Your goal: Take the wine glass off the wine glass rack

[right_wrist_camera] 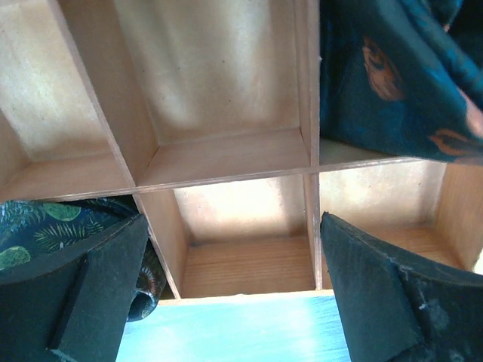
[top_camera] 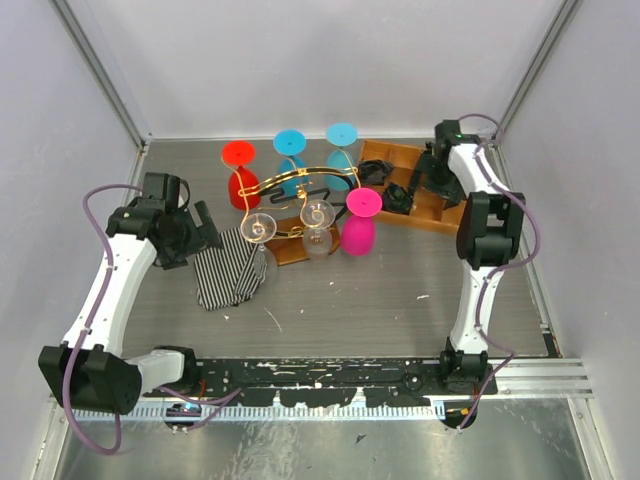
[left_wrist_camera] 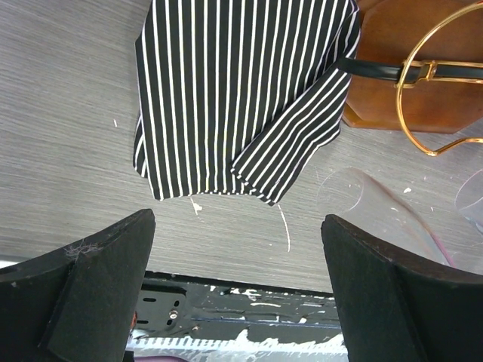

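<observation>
The wine glass rack, gold wire with a black band on a brown wooden base, stands mid-table. Several wine glasses hang on it upside down: red, two blue, magenta and two clear. My left gripper is open to the left of the rack, over a striped cloth. In the left wrist view, a clear wine glass and the rack's base lie ahead and right of the open left gripper. My right gripper is open over a wooden tray.
The orange-brown compartmented tray sits at the back right; dark patterned cloths fill some compartments. A blue surface shows between the right gripper's fingers. White walls enclose the table on three sides.
</observation>
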You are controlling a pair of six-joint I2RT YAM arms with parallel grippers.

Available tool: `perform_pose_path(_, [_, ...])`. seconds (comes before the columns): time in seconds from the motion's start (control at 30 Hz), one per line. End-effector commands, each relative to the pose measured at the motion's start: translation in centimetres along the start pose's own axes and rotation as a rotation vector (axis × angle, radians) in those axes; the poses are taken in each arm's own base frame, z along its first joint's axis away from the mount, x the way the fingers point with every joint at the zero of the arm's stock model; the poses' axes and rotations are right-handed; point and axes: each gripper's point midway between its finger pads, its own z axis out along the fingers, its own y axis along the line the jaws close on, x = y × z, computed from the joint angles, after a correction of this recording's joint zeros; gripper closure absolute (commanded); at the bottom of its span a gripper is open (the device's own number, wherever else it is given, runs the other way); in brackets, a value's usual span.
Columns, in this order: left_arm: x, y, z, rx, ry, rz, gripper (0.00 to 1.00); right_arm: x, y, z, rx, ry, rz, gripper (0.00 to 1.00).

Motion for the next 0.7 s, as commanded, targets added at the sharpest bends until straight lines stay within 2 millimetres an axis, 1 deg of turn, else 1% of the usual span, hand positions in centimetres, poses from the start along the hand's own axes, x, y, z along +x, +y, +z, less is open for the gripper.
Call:
perform_pose_path(0.0, [0.9,0.1,-0.1,0.017,0.023,0.0,0.02,2.4,-12.1,3.1,0.277,0.102,0.143,0.0])
perform_pose_path(0.07, [1.1,-0.1,-0.1,0.023,0.03,-0.001,0.02,2.6,-13.9,2.7,0.286,0.104,0.195,0.0])
perform_pose_path(0.17, [1.2,-0.1,0.2,0.029,0.039,-0.003,0.02,3.1,-15.9,2.2,0.284,0.104,0.252,0.0])
perform_pose_path(0.2, [1.3,-0.2,0.2,0.031,0.041,-0.004,0.01,2.9,-16.6,2.0,0.291,0.095,0.267,0.0])
perform_pose_path(0.23, [1.3,-0.2,0.3,0.032,0.044,-0.005,0.02,2.6,-16.7,1.8,0.28,0.081,0.277,0.0])
perform_pose_path(0.3, [1.4,-0.2,0.3,0.033,0.049,-0.006,0.02,1.4,-16.2,1.3,0.241,0.046,0.283,0.0])
perform_pose_path(0.33, [1.5,-0.2,0.4,0.033,0.051,-0.005,0.02,0.9,-15.3,1.1,0.195,0.038,0.285,0.0])
perform_pose_path(0.43, [1.6,-0.1,0.5,0.032,0.051,-0.004,0.02,-0.2,-14.1,0.8,0.148,0.018,0.268,0.0])
perform_pose_path(0.53, [1.7,-0.1,0.6,0.034,0.046,-0.009,0.01,-0.8,-12.3,0.7,0.118,0.007,0.204,0.0])
perform_pose_path(0.67, [1.8,-0.3,0.7,0.047,0.047,-0.018,0.01,-1.3,-9.9,1.2,0.137,0.005,0.067,0.0])
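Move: The right hand, wide open, is already down at the wooden compartment box; the box's middle lies about 4 cm ahead, 4 cm to the left and 2 cm below. In the box, a dark cloth bundle sits roughly 7 cm to the hand's left, level with it. Outside it, the pink glass on the rack is some 16 cm left and 8 cm back, about 5 cm up. From the left hand the box is around 50 cm right, 23 cm ahead and 14 cm lower. Quickly to the right by about 12 cm, drifting some 3 cm back towards the base, the right hand sweeps level and drags the box along with its open fingers set against the compartment walls, away from the rack. The wrist swings about 15 degrees clockwise on the way; the hand then nearly stops, with the fingers still wide open and not gripping. ##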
